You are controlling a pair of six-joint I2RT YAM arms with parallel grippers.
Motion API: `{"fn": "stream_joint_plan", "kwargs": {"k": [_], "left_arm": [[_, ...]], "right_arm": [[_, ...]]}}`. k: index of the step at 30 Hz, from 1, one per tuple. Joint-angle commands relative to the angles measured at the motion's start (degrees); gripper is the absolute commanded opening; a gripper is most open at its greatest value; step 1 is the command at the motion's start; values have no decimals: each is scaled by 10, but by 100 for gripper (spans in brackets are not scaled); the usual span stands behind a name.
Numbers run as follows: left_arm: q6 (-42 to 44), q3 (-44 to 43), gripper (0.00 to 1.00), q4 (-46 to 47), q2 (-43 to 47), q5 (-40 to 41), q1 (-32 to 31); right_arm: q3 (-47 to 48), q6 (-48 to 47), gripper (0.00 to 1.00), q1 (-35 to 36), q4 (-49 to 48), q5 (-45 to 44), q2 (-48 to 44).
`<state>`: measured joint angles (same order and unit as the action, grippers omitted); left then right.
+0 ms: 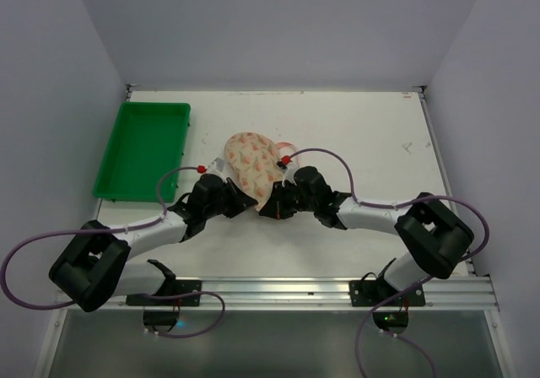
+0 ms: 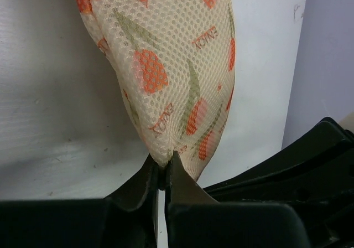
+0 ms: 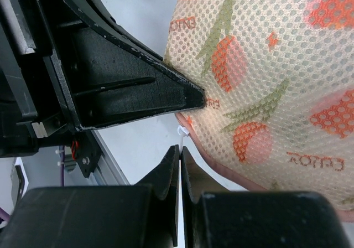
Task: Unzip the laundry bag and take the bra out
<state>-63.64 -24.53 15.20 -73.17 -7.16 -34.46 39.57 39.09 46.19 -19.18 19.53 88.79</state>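
The laundry bag (image 1: pixel 250 164) is a cream mesh pouch with orange-red and green print, lying in the middle of the table. It shows close in the left wrist view (image 2: pixel 171 65) and in the right wrist view (image 3: pixel 265 82), where its pink edging runs along the lower rim. My left gripper (image 1: pixel 243 201) is shut on the near tip of the bag; its fingertips (image 2: pixel 164 165) pinch the fabric. My right gripper (image 1: pixel 272 202) is shut on the white zip pull (image 3: pixel 181 134) at the bag's edge. The bra is hidden.
A green rectangular plastic tray (image 1: pixel 143 148) stands at the left back of the table. The white table ends at grey walls at the back and sides. The left gripper's black body (image 3: pixel 110 87) is close beside the right fingers.
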Motion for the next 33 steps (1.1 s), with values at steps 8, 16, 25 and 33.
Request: {"fn": "stream_joint_plan", "kwargs": {"k": [8,16,25,33], "left_arm": [[111,-61,0,-48,7,-8,18],[235,-120,0,-89,-7,-20,40],[371,-155,0,-98,-69,-22,57],[281,-125,58,-108,-38,-5,69]], "right_arm": [[-33,-25,0,2,52,-30,-107],[-40,-29,0,13,67,-27,-126],[-24,-42,0,33,78,-27,-112],[3,-28,0,39,41,-25,-64]]}}
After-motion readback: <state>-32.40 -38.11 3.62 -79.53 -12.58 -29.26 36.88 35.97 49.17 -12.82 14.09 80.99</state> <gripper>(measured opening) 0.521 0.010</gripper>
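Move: Just ahead of the left fingers, which already pinch the laundry bag near its zip end, the bag's middle lies about 9 cm forward, 1 cm left and 3 cm lower; the zip pull is roughly 2 cm back. From the right hand, the zip pull it holds is about 1 cm forward and left, with the bag's middle some 12 cm ahead and 2 cm left. The pink strap stands 14 cm ahead and 9 cm right of the left hand. Lifting the pinched bag end about 3 cm while carrying it forward, the left hand turns some 25 degrees, partly clockwise, then sinks most of the way back and opens to let go, drifting left. The right hand, still shut on the zip pull, goes right and up about 2.5 cm each, holds, then eases down and back. ##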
